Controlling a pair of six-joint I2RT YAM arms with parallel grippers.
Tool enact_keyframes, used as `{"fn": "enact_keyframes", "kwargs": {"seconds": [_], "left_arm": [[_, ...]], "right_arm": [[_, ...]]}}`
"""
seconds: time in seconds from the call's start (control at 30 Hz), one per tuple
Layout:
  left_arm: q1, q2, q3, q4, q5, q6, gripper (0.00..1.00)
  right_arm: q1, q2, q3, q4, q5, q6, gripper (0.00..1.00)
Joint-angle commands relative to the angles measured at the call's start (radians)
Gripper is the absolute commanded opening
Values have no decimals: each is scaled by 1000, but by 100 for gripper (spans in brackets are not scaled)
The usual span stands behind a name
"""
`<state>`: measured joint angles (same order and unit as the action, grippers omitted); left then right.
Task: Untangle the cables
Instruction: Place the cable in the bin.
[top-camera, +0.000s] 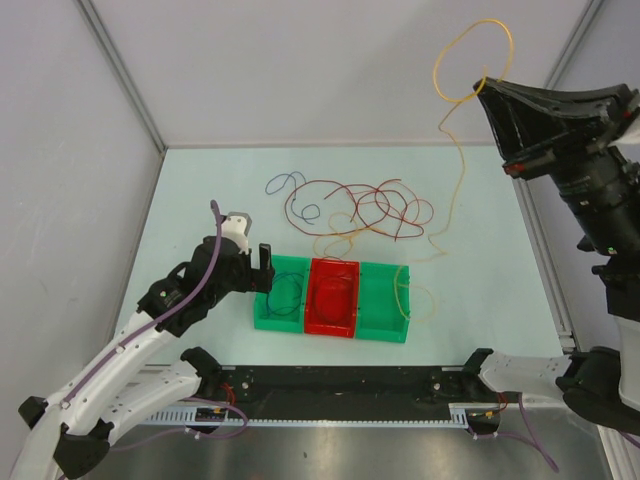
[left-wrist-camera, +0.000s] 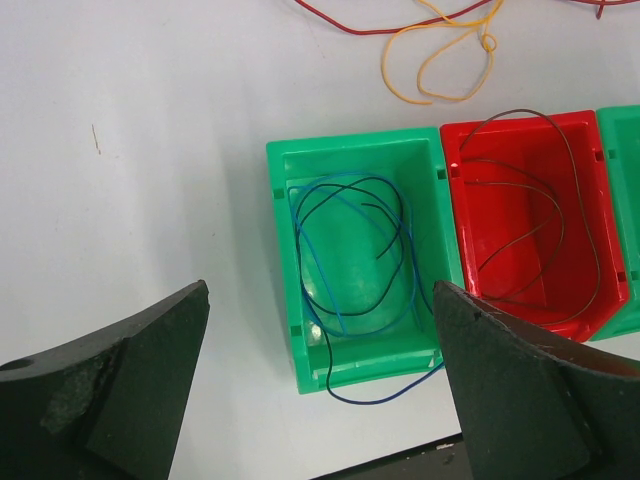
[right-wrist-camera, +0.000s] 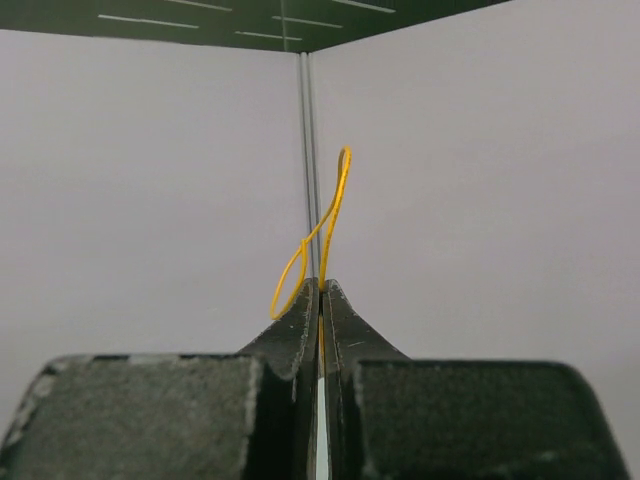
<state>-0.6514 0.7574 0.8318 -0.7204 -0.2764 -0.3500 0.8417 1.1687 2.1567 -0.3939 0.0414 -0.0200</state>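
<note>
High at the upper right, my right gripper (top-camera: 485, 88) (right-wrist-camera: 321, 285) is shut on a yellow-orange cable (top-camera: 470, 60) (right-wrist-camera: 342, 182). That cable loops above the jaws and trails down past the right side of a tangle of red cables (top-camera: 370, 210) on the table. A blue cable (top-camera: 290, 195) lies at the tangle's left. My left gripper (top-camera: 258, 265) (left-wrist-camera: 320, 300) hangs open and empty above the left green bin (top-camera: 258, 318) (left-wrist-camera: 350, 145), which holds blue cables (left-wrist-camera: 364, 402), one spilling over its near edge.
A red bin (top-camera: 330, 328) (left-wrist-camera: 452, 210) with a dark red cable (left-wrist-camera: 520, 111) sits between the two green bins. The yellow cable's lower end dangles in front of the right green bin (top-camera: 385, 335). Grey walls close in the table. A black rail runs along its near edge.
</note>
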Motion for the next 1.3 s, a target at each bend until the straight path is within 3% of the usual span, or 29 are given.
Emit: {"fn": "enact_keyframes", "kwargs": {"seconds": [0.0,0.17,0.7,1.03,1.27], "left_arm": [[6,0,-3,21,8,-7,98],[4,8,-2,24,14,-6,98],[6,7,-2,26,19,-4,98],[6,-6,-5,29,25,-1,98],[4,11,-3,29,31,2,98]], "right_arm": [[5,-44,-60,93,-29,6,0],[4,-83,-119,96,-25,15,0],[5,-21,-70,104,-41,2,0],[5,-110,-385,191,132,-17,0],[3,-167,-426,190,196,-46,0]]}}
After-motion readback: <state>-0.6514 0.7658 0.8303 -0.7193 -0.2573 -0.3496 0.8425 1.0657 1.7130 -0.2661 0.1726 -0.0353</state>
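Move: Far below the raised right hand, about 67 cm down, lies the right green bin, some 3 cm ahead and 3 cm left; the hand already holds a yellow cable. At table height the red bin is 3 cm ahead and 14 cm left of the hand, the loose yellow cable 19 cm ahead and 10 cm left, the red cables 28 cm ahead and 3 cm left. From the left hand the right green bin is 26 cm right, 2 cm back, 17 cm lower. Keeping the yellow cable pinched in its shut fingers, the right hand eases back and right by some 2 cm, nearly hovers high over the table, then sinks about 10 cm towards the bins while going forward about 7 cm and a little left. The fingers, still pointing upward, tip down by some 10 degrees late on. ##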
